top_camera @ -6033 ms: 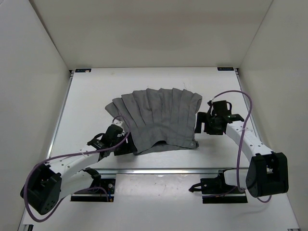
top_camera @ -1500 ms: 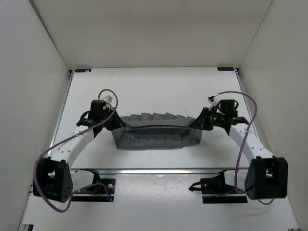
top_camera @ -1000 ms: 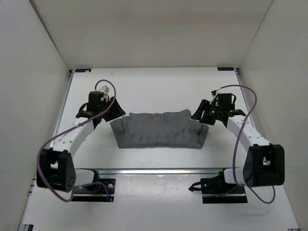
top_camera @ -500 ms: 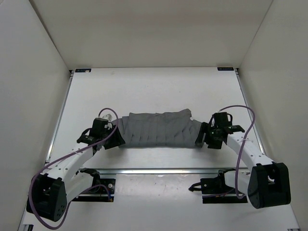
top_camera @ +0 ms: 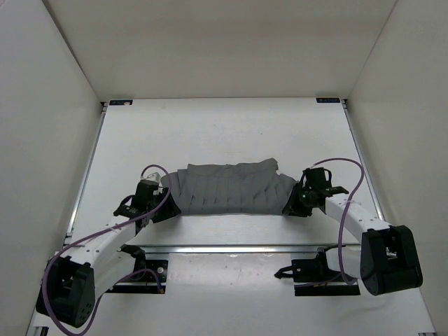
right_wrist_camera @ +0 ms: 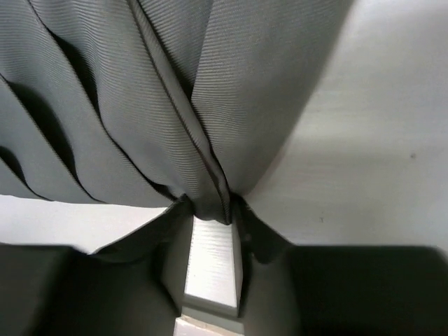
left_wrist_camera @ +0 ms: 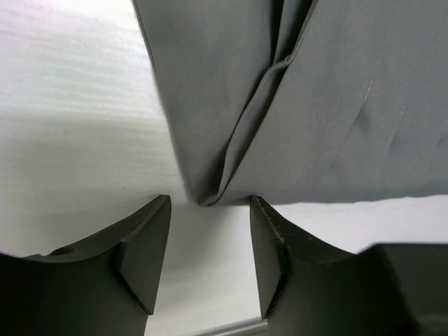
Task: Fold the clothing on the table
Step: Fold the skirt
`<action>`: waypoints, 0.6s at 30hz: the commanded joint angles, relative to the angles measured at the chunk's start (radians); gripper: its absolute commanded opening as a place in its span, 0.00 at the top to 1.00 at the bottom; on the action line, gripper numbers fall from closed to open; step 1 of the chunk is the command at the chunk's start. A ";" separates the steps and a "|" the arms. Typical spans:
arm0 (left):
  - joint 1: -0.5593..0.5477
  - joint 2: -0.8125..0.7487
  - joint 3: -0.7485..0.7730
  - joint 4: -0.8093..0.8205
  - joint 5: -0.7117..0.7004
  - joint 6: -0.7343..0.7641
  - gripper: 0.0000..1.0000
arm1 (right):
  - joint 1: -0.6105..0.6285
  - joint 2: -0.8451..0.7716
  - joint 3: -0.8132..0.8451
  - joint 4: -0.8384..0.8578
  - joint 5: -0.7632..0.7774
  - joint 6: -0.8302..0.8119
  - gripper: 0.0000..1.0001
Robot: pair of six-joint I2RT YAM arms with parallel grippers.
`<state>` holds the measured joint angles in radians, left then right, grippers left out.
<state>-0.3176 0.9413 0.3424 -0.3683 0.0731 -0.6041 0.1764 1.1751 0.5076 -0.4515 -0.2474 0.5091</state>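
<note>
The clothing [top_camera: 227, 187] is a grey pleated skirt, folded into a wide band across the middle of the white table [top_camera: 210, 129]. My left gripper [top_camera: 163, 208] sits at the band's near left corner. In the left wrist view its fingers [left_wrist_camera: 143, 248] stand open, and the skirt's corner [left_wrist_camera: 206, 196] lies just at the tips of the left gripper [left_wrist_camera: 208, 204], not pinched. My right gripper [top_camera: 294, 205] is at the near right corner. The right wrist view shows the right gripper [right_wrist_camera: 210, 210] shut on a bunched fold of the clothing [right_wrist_camera: 140, 105].
A metal rail [top_camera: 231, 247] runs along the table's near edge, with the arm bases and cables just in front of it. Another rail [top_camera: 87, 171] lines the left side. White walls enclose the table on three sides.
The right jaws have closed onto the skirt's near right corner. The left gripper has shifted slightly at the near left corner and stays open. The skirt lies much as before.
</note>
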 commanded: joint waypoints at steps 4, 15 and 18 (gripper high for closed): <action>-0.014 0.059 -0.029 0.109 -0.068 -0.028 0.39 | -0.018 -0.002 -0.006 0.100 0.002 0.002 1.00; -0.107 0.145 -0.020 0.221 -0.004 -0.088 1.00 | -0.051 0.064 0.277 0.063 -0.013 -0.159 1.00; -0.100 0.145 -0.034 0.241 -0.001 -0.086 1.00 | 0.042 0.161 0.435 0.083 -0.095 -0.188 1.00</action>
<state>-0.4187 1.0851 0.3321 -0.1513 0.0544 -0.6796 0.1413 1.2892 0.7944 -0.4385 -0.2676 0.3874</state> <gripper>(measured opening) 0.014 0.025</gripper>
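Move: The skirt's near left corner lies roughly 2 cm ahead of the left hand and 1 cm below, between its open fingers; the skirt's far left corner is about 11 cm ahead and 4 cm left. The near right corner sits between the right hand's half-closed tips, about 1 cm ahead, with the far right corner some 15 cm ahead of that hand and 3 cm to its left. Finish closing the right fingers on the near right corner, ease it a little to the right, then swing it forward about 8 cm while lifting nearly as far, tipping the fingertips forward-up. Meanwhile slide the left gripper about 2 cm forward over the near left corner, dipping slightly, pinch it shut, then shift right about 3 cm, low by the table. ##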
